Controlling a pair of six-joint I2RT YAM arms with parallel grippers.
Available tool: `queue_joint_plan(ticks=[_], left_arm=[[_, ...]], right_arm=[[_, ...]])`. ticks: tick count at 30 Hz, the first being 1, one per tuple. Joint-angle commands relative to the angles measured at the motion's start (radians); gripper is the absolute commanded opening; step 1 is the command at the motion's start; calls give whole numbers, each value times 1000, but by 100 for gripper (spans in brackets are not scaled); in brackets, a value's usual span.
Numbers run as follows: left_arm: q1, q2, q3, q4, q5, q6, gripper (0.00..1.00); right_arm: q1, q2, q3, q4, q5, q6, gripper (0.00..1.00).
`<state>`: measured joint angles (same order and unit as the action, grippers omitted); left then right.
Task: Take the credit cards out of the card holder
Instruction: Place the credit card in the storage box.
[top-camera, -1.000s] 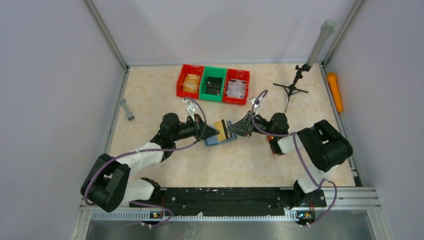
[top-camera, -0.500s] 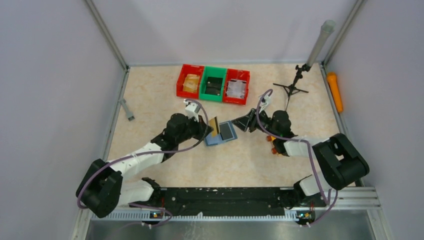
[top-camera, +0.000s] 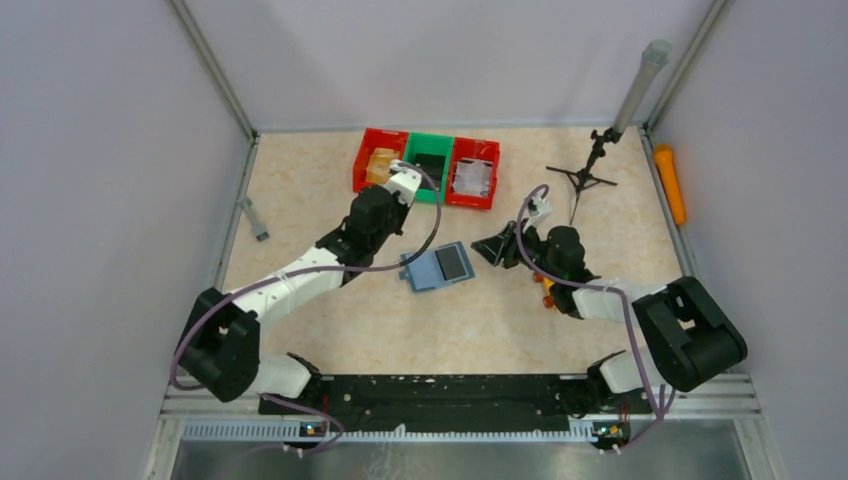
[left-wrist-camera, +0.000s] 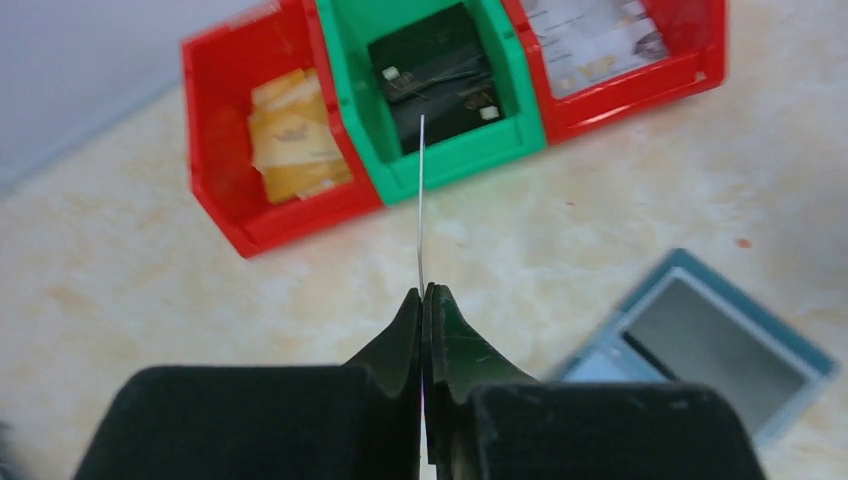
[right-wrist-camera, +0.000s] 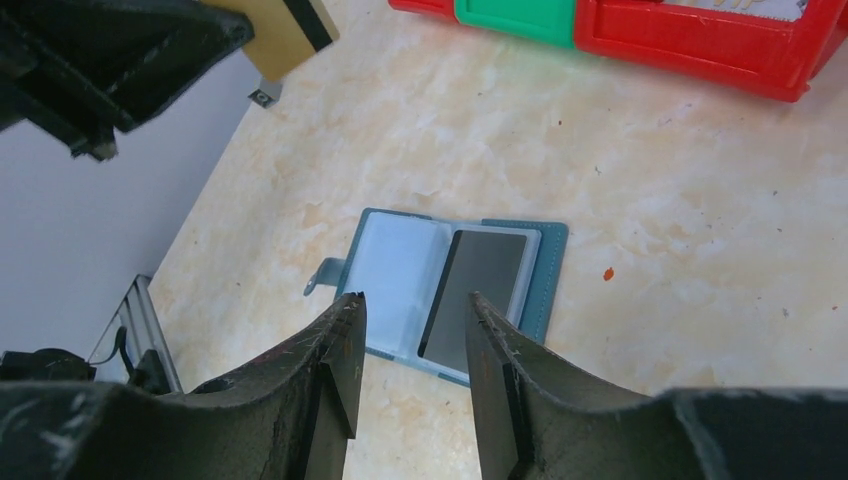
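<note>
The card holder (top-camera: 438, 267) lies open and flat on the table, teal outside and pale blue inside (right-wrist-camera: 400, 265). A dark grey credit card (right-wrist-camera: 477, 285) sits in its right half. My left gripper (top-camera: 400, 190) is up near the bins, shut (left-wrist-camera: 424, 292) on another credit card. That card shows edge-on (left-wrist-camera: 422, 200) in the left wrist view and tan with a black stripe (right-wrist-camera: 288, 28) in the right wrist view. Just right of the holder, my right gripper (top-camera: 487, 247) hovers open (right-wrist-camera: 414, 298) and holds nothing.
Three bins stand in a row at the back: red (top-camera: 380, 160) with yellow cards, green (top-camera: 428, 167) with dark cards, red (top-camera: 473, 172) with pale ones. A small tripod (top-camera: 585, 178), an orange cylinder (top-camera: 670, 185) and a grey tool (top-camera: 255, 220) lie near the walls.
My left gripper has carried the tan card from the holder up toward the bins. My right gripper has opened and drawn back to the right, off the holder.
</note>
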<state>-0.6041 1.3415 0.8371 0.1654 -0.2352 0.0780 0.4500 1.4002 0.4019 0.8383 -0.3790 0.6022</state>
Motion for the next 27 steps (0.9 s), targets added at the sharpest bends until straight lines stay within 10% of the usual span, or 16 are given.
queue_joint_plan(ticks=[1,14,27], left_arm=[[52,122,220,-71,-49,435,0],[163,437,567,-221,-80,886,0],[227,662,769,-330,-16,1032,0]], right_arm=[[-9,-43,-10,48,5,-11,42],[-40,-34,-35,92,-11,12,39],[-77,-13,-53,144,-34,52,38]])
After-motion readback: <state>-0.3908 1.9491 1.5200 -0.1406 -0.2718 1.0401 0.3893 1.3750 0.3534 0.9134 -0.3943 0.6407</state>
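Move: The gold credit card, already pinched in the left hand, is bound for the left red box with the yellow cards, roughly 15 cm ahead, 4 cm left and 14 cm below the hand. The green box lies about 14 cm ahead and 5 cm right; the opened card holder is some 10 cm back, 8 cm right and 16 cm below. From the right hand, that red box is about 22 cm ahead, 23 cm left and 9 cm lower. The gold card stays pinched in the shut left fingers and is carried quickly forward, about 17 cm and some 7 cm left, towards and over the left red box. The left hand first rises about 4 cm, then sinks between 5 and 6 cm as the reach slows, while the wrist rolls some 55 degrees, its left side coming up. ##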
